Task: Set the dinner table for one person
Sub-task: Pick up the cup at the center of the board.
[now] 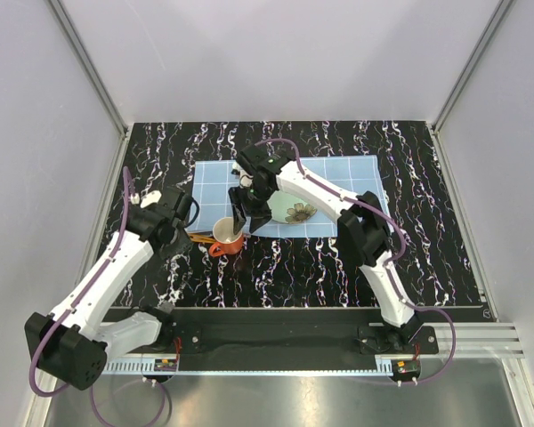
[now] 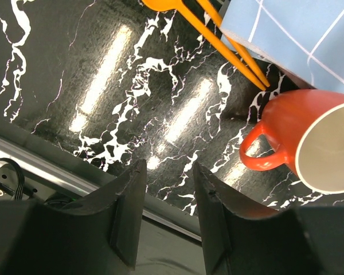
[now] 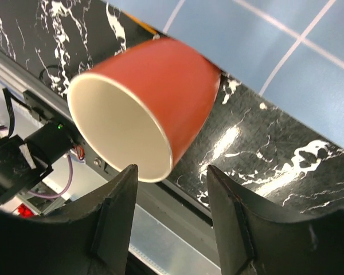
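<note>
The dinner table (image 1: 427, 231) is glossy black with white veins. An orange-red mug (image 1: 226, 235) with a cream inside stands upright just off the near-left corner of the light blue placemat (image 1: 356, 178). My right gripper (image 1: 241, 221) hovers over the mug (image 3: 143, 97), open, and the rim lies just past its left fingertip (image 3: 126, 175); nothing is gripped. My left gripper (image 1: 185, 228) sits left of the mug (image 2: 309, 137), open and empty (image 2: 169, 169). Orange long-handled utensils (image 2: 223, 43) lie between the left gripper and the placemat (image 2: 298, 34).
A pale plate (image 1: 295, 212) with a flower pattern lies on the placemat, partly under the right arm. Beyond both sets of fingers runs the table's near edge, a metal rail (image 2: 40, 166). White walls close in the back and sides.
</note>
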{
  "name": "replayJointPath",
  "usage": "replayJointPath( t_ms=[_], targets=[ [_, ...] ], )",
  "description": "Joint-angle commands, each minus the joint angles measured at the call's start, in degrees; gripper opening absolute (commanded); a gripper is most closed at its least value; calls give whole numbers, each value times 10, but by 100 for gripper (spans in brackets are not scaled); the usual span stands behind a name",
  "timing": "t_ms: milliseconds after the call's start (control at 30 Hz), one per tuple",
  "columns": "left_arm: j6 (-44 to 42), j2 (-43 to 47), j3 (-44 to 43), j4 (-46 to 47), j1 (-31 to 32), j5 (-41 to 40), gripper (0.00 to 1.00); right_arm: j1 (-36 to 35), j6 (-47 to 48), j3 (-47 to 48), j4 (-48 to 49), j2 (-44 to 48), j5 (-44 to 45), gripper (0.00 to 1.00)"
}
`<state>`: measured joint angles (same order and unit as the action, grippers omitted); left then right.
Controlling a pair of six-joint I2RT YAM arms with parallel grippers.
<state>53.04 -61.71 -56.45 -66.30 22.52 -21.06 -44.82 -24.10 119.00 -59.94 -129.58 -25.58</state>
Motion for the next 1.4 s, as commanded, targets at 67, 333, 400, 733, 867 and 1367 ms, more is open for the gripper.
replayJointPath(
  t_ms=[67,333,400,733,867,1367],
  targets=[
    [9,18,12,13,-1,-17,43,-7,15,64,-31,-23,33,57],
    [4,7,7,17,0,-22,43,-15,20,125,-67,-66,64,53],
    [3,7,10,19,0,-22,43,-15,21,134,-72,-72,68,53],
    [-5,6,13,24,0,-21,43,-19,29,148,-74,-88,94,0],
    [-7,5,13,25,-1,-21,44,-19,29,155,-75,-88,93,0],
    [-8,-10,25,43,-2,-12,44,-11,40,310,-149,-39,176,0]
  ],
)
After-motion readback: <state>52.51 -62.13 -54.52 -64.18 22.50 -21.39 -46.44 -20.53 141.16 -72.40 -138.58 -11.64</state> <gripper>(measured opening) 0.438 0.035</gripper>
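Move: The cup's middle lies about 4 cm to the right gripper's left, 3 cm back and some 6 cm below, with the rim's right side close to the open fingertips. The orange cutlery is about 11 cm to this gripper's left and 3 cm back; the plate is roughly 10 cm to its right and 6 cm ahead, both about 9 cm lower. From the left gripper the cup is about 14 cm right, 4 cm ahead and 9 cm below. Ease the right gripper forward and down over the cup's right rim, about 2 cm each way, swinging the fingers some 10 degrees nearer to plumb. Shut them fully so they pinch the cup's wall at the rim, then raise the cup about 3.5 cm, drifting slightly forward as the fingertips swing forward. ##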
